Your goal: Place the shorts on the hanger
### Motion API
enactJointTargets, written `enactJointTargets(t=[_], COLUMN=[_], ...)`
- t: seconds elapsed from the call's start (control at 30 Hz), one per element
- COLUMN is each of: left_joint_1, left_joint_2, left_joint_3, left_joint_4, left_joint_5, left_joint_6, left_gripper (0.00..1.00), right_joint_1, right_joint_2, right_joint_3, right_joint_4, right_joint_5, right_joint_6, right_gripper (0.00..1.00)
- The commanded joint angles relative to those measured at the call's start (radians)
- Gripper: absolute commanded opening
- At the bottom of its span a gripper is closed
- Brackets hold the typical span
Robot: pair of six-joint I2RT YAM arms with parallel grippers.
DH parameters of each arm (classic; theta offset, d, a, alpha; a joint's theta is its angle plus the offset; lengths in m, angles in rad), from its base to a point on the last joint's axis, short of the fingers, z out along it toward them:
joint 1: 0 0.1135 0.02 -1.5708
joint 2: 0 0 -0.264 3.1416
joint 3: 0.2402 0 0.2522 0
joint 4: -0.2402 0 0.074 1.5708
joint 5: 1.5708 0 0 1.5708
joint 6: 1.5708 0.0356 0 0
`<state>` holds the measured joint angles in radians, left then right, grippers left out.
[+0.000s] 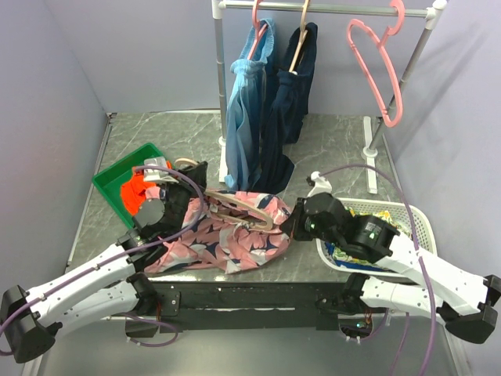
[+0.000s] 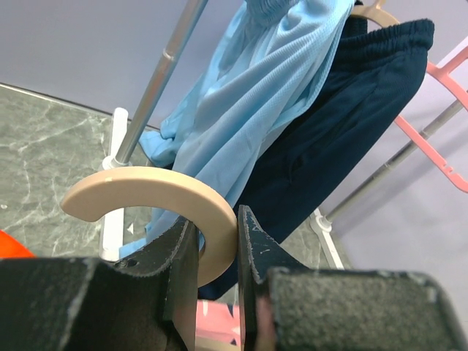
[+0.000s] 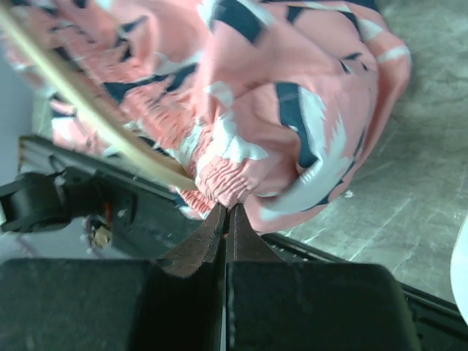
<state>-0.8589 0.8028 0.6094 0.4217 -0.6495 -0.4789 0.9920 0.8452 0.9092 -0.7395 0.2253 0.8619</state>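
The pink shorts (image 1: pixel 227 239) with navy and white shapes hang bunched above the table's near edge. The beige hanger (image 1: pixel 244 209) rests across the top of them. My left gripper (image 1: pixel 190 178) is shut on the hanger's hook (image 2: pixel 146 186); in the left wrist view the curved hook passes between the left gripper's (image 2: pixel 218 238) jaws. My right gripper (image 1: pixel 293 225) is at the right edge of the shorts. In the right wrist view it (image 3: pixel 228 212) is shut on the gathered waistband of the shorts (image 3: pixel 278 110), and the hanger's thin arm (image 3: pixel 88 110) crosses the fabric at the left.
A green bin (image 1: pixel 109 174) holding something orange stands at the left. A white basket (image 1: pixel 415 215) with a yellow-green cloth sits under my right arm. Behind, a rack (image 1: pixel 220 78) carries a light-blue garment (image 1: pixel 246 102), a navy garment (image 1: pixel 290 94) and a pink hanger (image 1: pixel 376 63).
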Motion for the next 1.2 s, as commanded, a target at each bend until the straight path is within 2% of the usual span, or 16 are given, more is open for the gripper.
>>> enactJointTargets(t=[0.0,0.2,0.23,0.4,0.6,0.73,0.87,1.0,1.17], left_joint_1=[0.009,-0.008,-0.018,-0.045,-0.115,-0.153,-0.176,-0.206,-0.223], left_joint_2=[0.009,0.055,0.065,0.081,0.113,0.133,0.151,0.171,0.2], left_joint_3=[0.001,0.041,0.049,0.131,0.277,0.369,0.438,0.5,0.659], left_joint_4=[0.091,0.124,0.127,0.111,0.054,0.006,-0.029,-0.06,-0.176], left_joint_5=[-0.062,-0.071,-0.085,-0.093,-0.163,-0.196,-0.174,-0.132,-0.059], left_joint_6=[0.115,0.143,0.151,0.184,0.238,0.223,0.212,0.232,0.235], left_gripper=[0.01,0.01,0.01,0.01,0.01,0.01,0.01,0.01,0.01], right_joint_1=[-0.033,-0.143,-0.148,-0.147,-0.142,-0.144,-0.133,-0.124,-0.124], right_joint_2=[0.038,0.127,0.146,0.258,0.347,0.405,0.48,0.552,0.621], right_joint_3=[0.173,0.351,0.376,0.519,0.628,0.695,0.755,0.971,1.163], right_joint_4=[-0.15,-0.204,-0.205,-0.173,-0.127,-0.08,-0.015,-0.035,-0.07], right_joint_5=[-0.067,-0.222,-0.281,-0.337,-0.262,-0.195,-0.219,-0.205,-0.198], right_joint_6=[-0.073,-0.11,-0.112,-0.067,-0.021,0.006,0.063,0.062,0.061], right_gripper=[0.0,0.0,0.0,0.0,0.0,0.0,0.0,0.0,0.0])
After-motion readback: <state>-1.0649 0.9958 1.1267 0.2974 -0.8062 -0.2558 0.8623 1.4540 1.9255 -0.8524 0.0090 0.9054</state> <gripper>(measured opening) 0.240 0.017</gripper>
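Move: The right hand already pinches the pink shorts' waistband at the hanger's free end; the hanger's neck, held in the left fingers, lies about 22 cm to its left, 6 ahead and 12 above. The shorts' bulk lies some 15 cm left of the right hand, 3 ahead and 10 below; the white basket is roughly 25 to its right, 7 ahead and 12 below. From the left hand, the pinched waistband is about 22 cm right, 6 back and 12 down. Keeping its pinch on the waistband, the right hand lifts it some 22 cm while carrying it left and forward towards the hanger's neck, rolling so that its left side rises about 20 degrees. The left hand keeps the hanger gripped by its hook end, almost still at first, then raises it about 14 cm with a slight drift right towards the other hand, its fingertips tipping up a little. ##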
